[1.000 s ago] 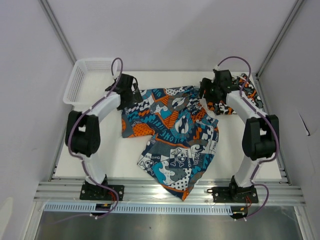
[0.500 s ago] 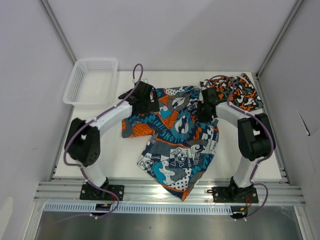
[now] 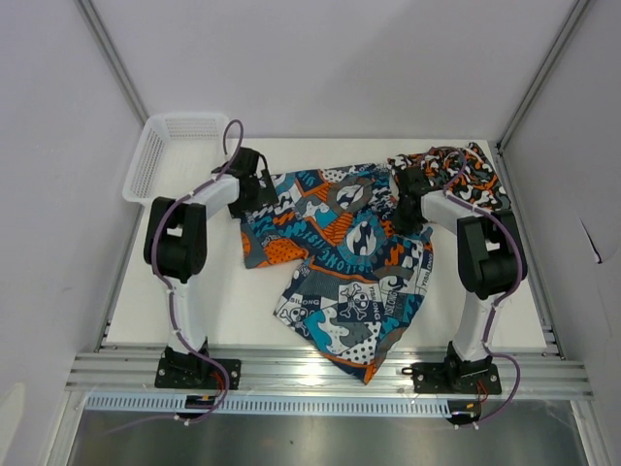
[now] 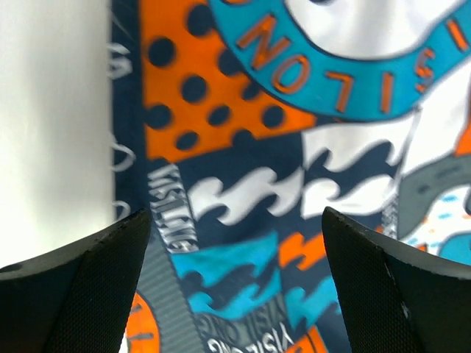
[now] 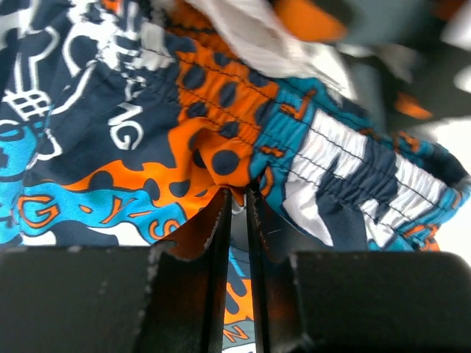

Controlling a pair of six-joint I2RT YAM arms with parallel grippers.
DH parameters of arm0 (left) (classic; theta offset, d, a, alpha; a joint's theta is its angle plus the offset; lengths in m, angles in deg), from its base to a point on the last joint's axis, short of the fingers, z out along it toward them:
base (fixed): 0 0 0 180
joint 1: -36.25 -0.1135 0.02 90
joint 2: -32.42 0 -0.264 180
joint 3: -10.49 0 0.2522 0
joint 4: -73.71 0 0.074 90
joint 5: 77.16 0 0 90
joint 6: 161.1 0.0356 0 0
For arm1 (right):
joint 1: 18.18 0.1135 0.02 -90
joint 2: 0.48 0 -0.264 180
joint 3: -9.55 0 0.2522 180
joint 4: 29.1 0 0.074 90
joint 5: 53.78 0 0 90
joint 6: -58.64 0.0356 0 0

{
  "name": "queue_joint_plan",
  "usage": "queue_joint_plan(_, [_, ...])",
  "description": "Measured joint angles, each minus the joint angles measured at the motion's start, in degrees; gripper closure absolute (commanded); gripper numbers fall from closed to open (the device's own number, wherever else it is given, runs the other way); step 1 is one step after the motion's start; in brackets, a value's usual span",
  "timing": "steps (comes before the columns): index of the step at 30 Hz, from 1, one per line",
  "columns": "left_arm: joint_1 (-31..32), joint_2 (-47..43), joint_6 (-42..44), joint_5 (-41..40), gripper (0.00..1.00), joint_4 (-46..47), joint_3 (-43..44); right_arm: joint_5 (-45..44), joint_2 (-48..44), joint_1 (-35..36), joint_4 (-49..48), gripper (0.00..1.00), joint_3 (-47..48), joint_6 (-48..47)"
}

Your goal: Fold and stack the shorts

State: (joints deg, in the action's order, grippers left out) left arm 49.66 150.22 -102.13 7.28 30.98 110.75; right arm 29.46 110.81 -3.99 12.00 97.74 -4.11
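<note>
The blue-teal, orange and white cartoon shorts (image 3: 340, 262) lie spread out mid-table. My left gripper (image 3: 254, 189) hovers open over their left edge. In the left wrist view the print (image 4: 294, 147) fills the gap of that gripper (image 4: 235, 279), and nothing is pinched. My right gripper (image 3: 406, 209) is at the shorts' right waistband. In the right wrist view this gripper (image 5: 237, 202) is shut on a fold of the gathered orange and teal waistband (image 5: 221, 158). The orange, black and white camouflage shorts (image 3: 461, 175) lie folded at the back right, just behind the right arm.
A white mesh basket (image 3: 175, 155) sits at the back left corner, partly over the table edge. Bare white table (image 3: 194, 282) shows left of the shorts and also at the left of the left wrist view (image 4: 51, 110). Frame posts stand at both back corners.
The right gripper has closed on the cartoon shorts' waistband. The left arm swung in over the shorts, then back to their left edge. The shorts shifted slightly to the right.
</note>
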Motion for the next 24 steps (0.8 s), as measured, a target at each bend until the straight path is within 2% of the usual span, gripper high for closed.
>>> queue_joint_plan(7, [-0.8,1.9,0.2,1.2,0.01,0.9,1.0,-4.5,-2.4,-0.4,2.5,0.81,-2.9,1.6])
queue_joint_plan(12, [-0.8,3.4,0.7,1.3,0.01,0.5,3.3,-9.9,-2.7,5.0,5.8,0.76,-2.9,1.4])
queue_joint_plan(19, [-0.9,3.7,1.3,1.2,0.01,0.0,3.9,-8.3,-4.7,13.6,8.4,0.69,-4.6,1.2])
queue_joint_plan(21, [-1.1,4.0,1.6,1.3,0.01,-0.8,4.7,-7.1,-5.3,14.8,9.1,0.61,-4.6,1.2])
queue_joint_plan(22, [-1.3,4.4,1.6,1.3,0.01,-1.1,5.3,-6.8,-5.8,14.9,9.4,0.53,-4.6,1.2])
queue_joint_plan(24, [-1.9,4.8,1.6,1.3,0.01,-1.2,5.8,-6.4,-7.1,14.8,10.3,0.49,-4.5,0.8])
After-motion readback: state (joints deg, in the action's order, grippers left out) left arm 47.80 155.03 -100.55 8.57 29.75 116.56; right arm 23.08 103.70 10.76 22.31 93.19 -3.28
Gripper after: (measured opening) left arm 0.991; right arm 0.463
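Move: The right hand already pinches the spread blue shorts near their right edge; their middle lies about 12 cm to its left, 7 cm nearer the base and a little below. The folded orange shorts lie some 13 cm ahead and 11 cm to the right, the blue leg tip about 38 cm back and 6 cm left. From the open left hand, the blue shorts' middle is about 18 cm right and 15 cm back. The right hand drags the pinched shorts about 8 cm back, slightly right then well left, fingers partly opening. ##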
